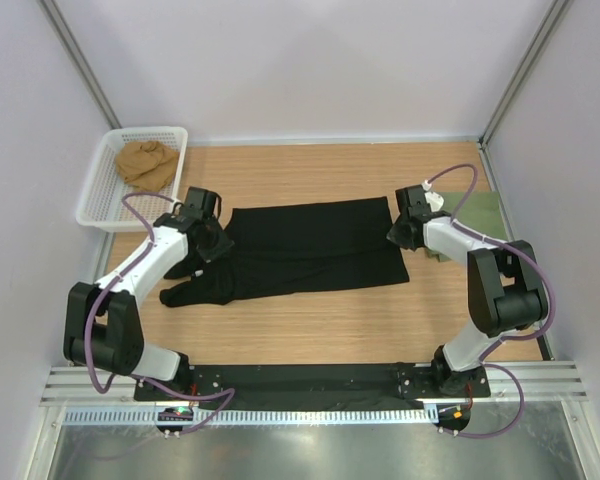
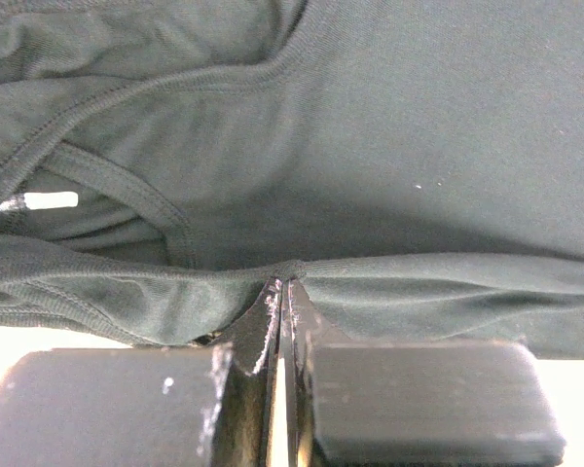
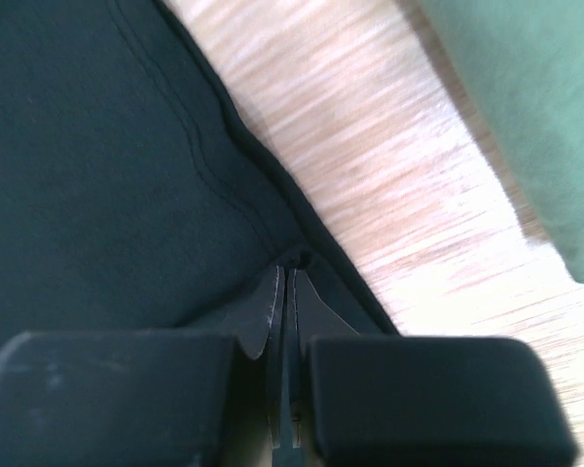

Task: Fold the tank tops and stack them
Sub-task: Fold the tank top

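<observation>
The black tank top (image 1: 310, 250) lies spread across the middle of the table, its strap end bunched at the left. My left gripper (image 1: 215, 240) is at that strap end. In the left wrist view the gripper (image 2: 284, 287) is shut, with a fold of the black cloth (image 2: 419, 146) pinched at its tips. My right gripper (image 1: 398, 232) is at the middle of the top's right edge. In the right wrist view the gripper (image 3: 284, 272) is shut on the hem of the black cloth (image 3: 97, 175). The green tank top (image 1: 485, 212) (image 3: 526, 117) lies at the right edge, partly hidden by my right arm.
A white mesh basket (image 1: 100, 205) stands at the back left with a tan cloth (image 1: 145, 160) in it. Walls close in the table on the left, the back and the right. Bare wood (image 1: 320, 320) shows in front of the black top.
</observation>
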Tool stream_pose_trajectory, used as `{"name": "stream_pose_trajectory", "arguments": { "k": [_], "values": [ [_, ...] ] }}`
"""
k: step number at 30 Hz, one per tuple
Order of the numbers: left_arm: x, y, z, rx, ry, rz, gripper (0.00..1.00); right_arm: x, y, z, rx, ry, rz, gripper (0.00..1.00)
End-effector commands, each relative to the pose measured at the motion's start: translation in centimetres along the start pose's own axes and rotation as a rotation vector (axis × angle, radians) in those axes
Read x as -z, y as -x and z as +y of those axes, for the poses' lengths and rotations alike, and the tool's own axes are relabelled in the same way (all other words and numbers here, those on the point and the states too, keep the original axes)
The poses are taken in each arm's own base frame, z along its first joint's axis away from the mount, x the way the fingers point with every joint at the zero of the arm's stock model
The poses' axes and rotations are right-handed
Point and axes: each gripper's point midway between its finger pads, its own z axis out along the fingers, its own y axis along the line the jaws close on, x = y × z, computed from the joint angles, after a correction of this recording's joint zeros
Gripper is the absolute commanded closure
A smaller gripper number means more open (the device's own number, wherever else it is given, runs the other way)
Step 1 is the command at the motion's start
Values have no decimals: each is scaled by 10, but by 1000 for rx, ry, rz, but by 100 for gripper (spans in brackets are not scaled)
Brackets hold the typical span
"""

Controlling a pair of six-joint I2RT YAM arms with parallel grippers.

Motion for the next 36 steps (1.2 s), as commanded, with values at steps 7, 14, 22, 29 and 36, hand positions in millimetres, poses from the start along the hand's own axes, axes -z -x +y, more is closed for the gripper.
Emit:
{"name": "stream_pose_trajectory", "arguments": {
  "k": [7,14,22,29,36],
  "values": [
    [-19,19,1,20,33,-57,100,8,41,3,-73,-31,-136,99],
    [-29,29,9,13,85,-87,100,0,42,7,-62,-36,-125,84],
    [-49,26,3,-29,42,-74,65,11,58,11,-79,-25,-180,62],
    [-17,52,-20,-33,-89,-222,35,26,80,31,-46,54,-225,62],
    [-8,96,-46,-61,-150,-355,21,31,117,69,109,158,-283,63]
  ]
}}
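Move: The left hand, still pinching a raised edge of the black tank top, has its laying spot about 2 cm ahead, 1 cm left and 6 cm below; the basket is some 16 cm farther out and 20 cm left, and the loose strap end about 8 cm back and 6 cm left. The right hand pinches the same edge almost at the table, its spot 2 cm ahead and 1 cm right; the green folded tank top lies about 3 cm ahead and 15 cm right. Down and slightly forward, the left hand lowers its pinched edge about 5 cm onto the black cloth, opens wide, then lifts some 7 cm and goes forward over it, tipping its fingers outward. The right hand eases its edge barely 2 cm forward, opens partway, then rises and reaches forward towards the cloth's far right corner. ##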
